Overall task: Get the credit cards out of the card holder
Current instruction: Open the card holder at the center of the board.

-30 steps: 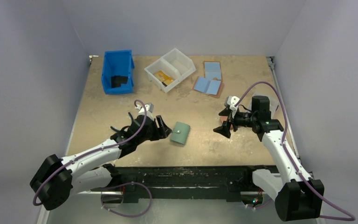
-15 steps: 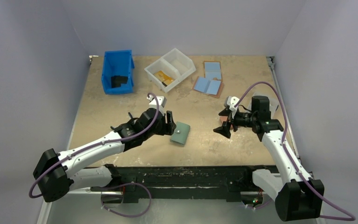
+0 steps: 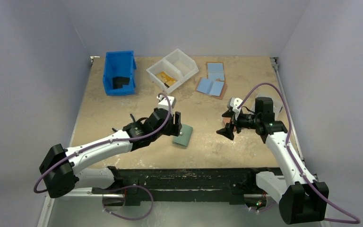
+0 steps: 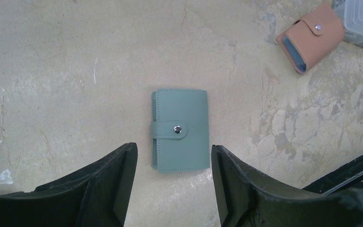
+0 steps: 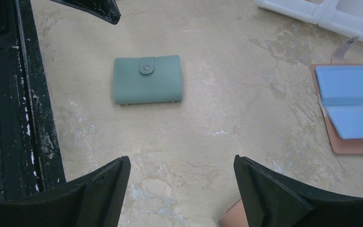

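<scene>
The card holder (image 3: 183, 136), a teal wallet with its snap tab fastened, lies flat on the table in front of the arms, also seen in the left wrist view (image 4: 179, 130) and the right wrist view (image 5: 147, 79). The credit cards are hidden, since the holder is shut. My left gripper (image 3: 176, 122) hovers at the holder's left edge. In its own view my left gripper (image 4: 173, 149) is open, with the holder's near end between and just beyond the fingertips, untouched. My right gripper (image 3: 227, 126) stands open well to the right, and my right gripper (image 5: 182, 161) holds nothing.
A salmon-pink snap wallet (image 4: 312, 38) lies under my right gripper, its corner (image 5: 231, 218) just showing. Light-blue-and-brown wallets (image 3: 211, 87) lie open at the back. A white tray (image 3: 179, 62) holds tan-orange flat pieces; a blue bin (image 3: 119, 66) holds something dark.
My left arm has swung right and forward, bringing its open gripper up to the teal holder. The right arm and the holder have not moved.
</scene>
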Robot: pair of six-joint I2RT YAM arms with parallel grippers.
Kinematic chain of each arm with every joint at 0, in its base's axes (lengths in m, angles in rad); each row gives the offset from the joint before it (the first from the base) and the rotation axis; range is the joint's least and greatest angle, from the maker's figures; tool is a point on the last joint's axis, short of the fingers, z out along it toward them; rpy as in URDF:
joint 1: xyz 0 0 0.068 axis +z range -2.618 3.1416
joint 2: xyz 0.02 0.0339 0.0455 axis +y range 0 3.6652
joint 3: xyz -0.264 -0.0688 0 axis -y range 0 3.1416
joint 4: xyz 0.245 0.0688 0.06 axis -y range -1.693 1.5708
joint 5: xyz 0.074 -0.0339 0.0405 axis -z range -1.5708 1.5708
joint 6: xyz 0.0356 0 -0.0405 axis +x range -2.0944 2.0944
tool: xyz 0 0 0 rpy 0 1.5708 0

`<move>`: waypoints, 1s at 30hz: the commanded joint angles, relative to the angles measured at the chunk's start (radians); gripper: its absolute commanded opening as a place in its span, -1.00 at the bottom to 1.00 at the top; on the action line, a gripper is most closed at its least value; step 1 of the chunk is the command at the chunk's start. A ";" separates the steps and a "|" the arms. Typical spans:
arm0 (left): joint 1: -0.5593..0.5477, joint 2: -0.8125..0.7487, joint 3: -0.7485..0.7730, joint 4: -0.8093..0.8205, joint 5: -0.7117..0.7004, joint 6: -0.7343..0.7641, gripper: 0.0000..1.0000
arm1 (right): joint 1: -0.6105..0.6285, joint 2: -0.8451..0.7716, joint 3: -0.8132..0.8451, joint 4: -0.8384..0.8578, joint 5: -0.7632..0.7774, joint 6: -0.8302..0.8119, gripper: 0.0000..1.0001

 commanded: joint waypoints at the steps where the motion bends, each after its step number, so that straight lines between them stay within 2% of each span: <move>1: -0.033 0.027 0.039 0.048 -0.041 0.040 0.25 | 0.003 -0.017 0.044 -0.001 -0.006 -0.016 0.81; 7: -0.071 0.073 0.045 0.074 -0.074 0.041 0.25 | 0.004 -0.017 0.043 -0.001 -0.006 -0.017 0.81; 18: -0.151 0.189 0.093 0.001 -0.214 0.029 0.24 | 0.004 -0.019 0.044 -0.002 -0.008 -0.019 0.81; 21: -0.161 0.219 0.109 -0.010 -0.231 0.040 0.17 | 0.004 -0.020 0.045 -0.003 -0.006 -0.019 0.81; 30: -0.188 0.378 0.216 -0.128 -0.319 0.045 0.13 | 0.004 -0.021 0.045 -0.004 -0.014 -0.019 0.82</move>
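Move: The green card holder lies closed on the table below the empty left hand, about 3 cm ahead, 3 cm to its right and 13 cm down. The brown card holder is some 30 cm to that hand's right and 9 cm farther out; the blue pliers lie about 26 cm to its left and 7 cm ahead. From the right hand, the green holder is roughly 20 cm to the left, 2 cm ahead and 15 cm below. Towards the green card holder and its snap strap, the left hand comes down about 5 cm while shifting some 3 cm to its right, sideways first and then mostly down. The wrist rolls nearly 20 degrees, left side rising; the part-open fingers narrow only slightly and still hang above the holder, not touching. ##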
